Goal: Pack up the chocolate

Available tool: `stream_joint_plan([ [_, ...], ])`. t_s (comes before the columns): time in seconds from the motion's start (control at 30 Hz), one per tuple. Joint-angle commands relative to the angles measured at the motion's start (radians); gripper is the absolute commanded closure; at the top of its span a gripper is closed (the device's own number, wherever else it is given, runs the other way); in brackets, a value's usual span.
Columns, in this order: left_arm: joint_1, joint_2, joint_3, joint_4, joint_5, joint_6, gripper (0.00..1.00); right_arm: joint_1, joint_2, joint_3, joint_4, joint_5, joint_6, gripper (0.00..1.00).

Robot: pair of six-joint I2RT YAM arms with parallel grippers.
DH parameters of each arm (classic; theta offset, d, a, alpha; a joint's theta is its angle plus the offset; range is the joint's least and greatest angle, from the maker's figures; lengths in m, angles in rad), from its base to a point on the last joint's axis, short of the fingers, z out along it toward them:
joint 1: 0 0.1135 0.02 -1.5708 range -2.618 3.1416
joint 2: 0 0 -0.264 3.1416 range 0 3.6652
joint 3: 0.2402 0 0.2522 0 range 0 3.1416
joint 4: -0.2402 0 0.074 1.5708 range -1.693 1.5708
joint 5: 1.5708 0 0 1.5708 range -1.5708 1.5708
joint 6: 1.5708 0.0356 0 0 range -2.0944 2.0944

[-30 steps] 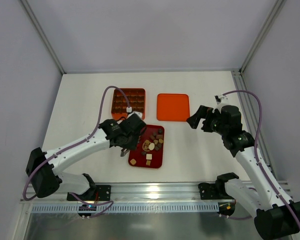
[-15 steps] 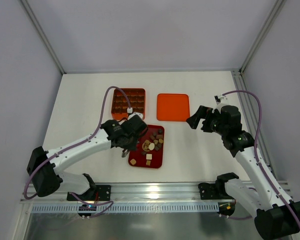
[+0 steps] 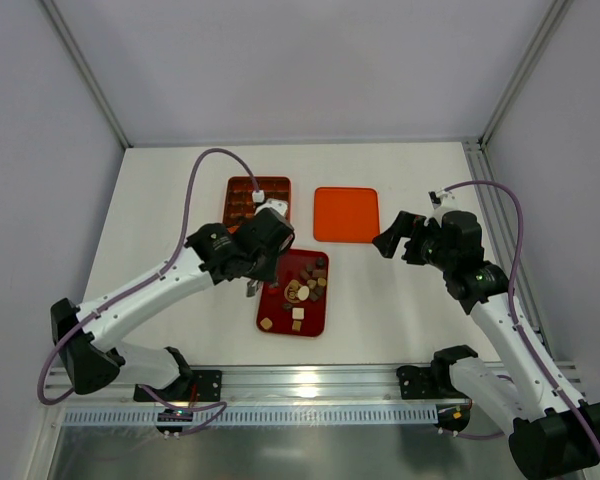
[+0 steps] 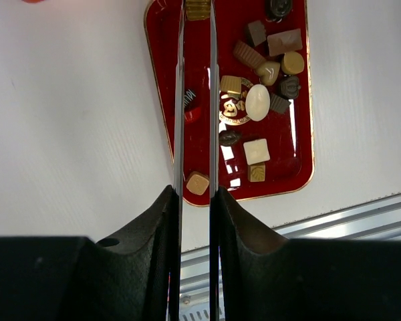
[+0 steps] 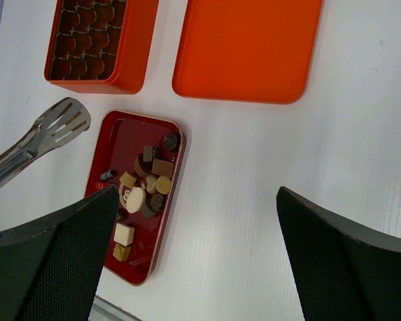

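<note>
Several pieces of chocolate [image 4: 257, 103], dark brown, tan and cream, lie in the dark red tray [image 4: 301, 170], which also shows in the top view [image 3: 280, 305] and the right wrist view [image 5: 162, 231]. My left gripper [image 4: 195, 194] is shut on a pair of metal tongs [image 4: 180, 100]. The two blades run over the tray's left side, and a tan ridged piece [image 4: 198, 8] sits between their tips at the tray's far corner. The tongs' tip [image 5: 63, 124] hangs between the tray and the orange box [image 5: 130, 63]. My right gripper [image 3: 390, 243] hovers open to the right of the tray, holding nothing.
The orange box [image 3: 242, 195] with a grid of brown cells stands behind the tray, partly covered by my left arm. Its flat orange lid [image 3: 346, 214] lies to the right of it. A metal rail [image 3: 310, 385] runs along the near edge.
My left arm has swung away from the rail toward the orange box, carrying the tongs along the tray's left side, and its jaws have drawn closer together. The right arm has not moved.
</note>
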Motion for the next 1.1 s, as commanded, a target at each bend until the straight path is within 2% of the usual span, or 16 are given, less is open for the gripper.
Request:
stream_joint_plan([
  [0.0, 0.029, -0.008, 0.087, -0.027, -0.058, 0.033, 0.82, 0.007, -0.013, 0.011, 0.028, 0.011, 0.001, 0.0],
  [0.17, 0.115, 0.034, 0.172, -0.001, -0.059, 0.104, 0.81, 0.007, -0.006, 0.019, 0.025, 0.006, 0.0, 0.0],
  [0.53, 0.403, 0.219, 0.324, 0.102, -0.013, 0.22, 0.8, 0.007, 0.009, 0.039, 0.016, -0.005, -0.008, 0.0],
  [0.87, 0.514, 0.402, 0.417, 0.151, 0.001, 0.262, 0.8, 0.009, -0.003, 0.03, 0.001, -0.003, -0.02, 0.0],
  [1.07, 0.542, 0.471, 0.457, 0.164, 0.005, 0.285, 0.8, 0.009, 0.001, 0.036, 0.001, -0.008, -0.02, 0.0],
])
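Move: My left hand already holds the tongs with a golden chocolate between their tips. The far-left cell of the open orange chocolate box is about 28 cm ahead of that hand, 9 cm to its left and 16 cm below. The box's middle is some 22 cm ahead and 4 cm left; the red tray is below, about 1 cm ahead and 4 cm right; the flat orange lid is 20 cm ahead and 17 cm right. From my right hand, that cell is roughly 21 cm ahead, 35 cm left. With my left fingers keeping their hold on the tongs, I carry the pinched chocolate away from the red tray, some 20 cm forward and 9 cm left, to above the box's far-left corner. I rise about 5 cm on the way, then sink about 6 cm again over the box, turning my hand nearly 20 degrees counter-clockwise. ##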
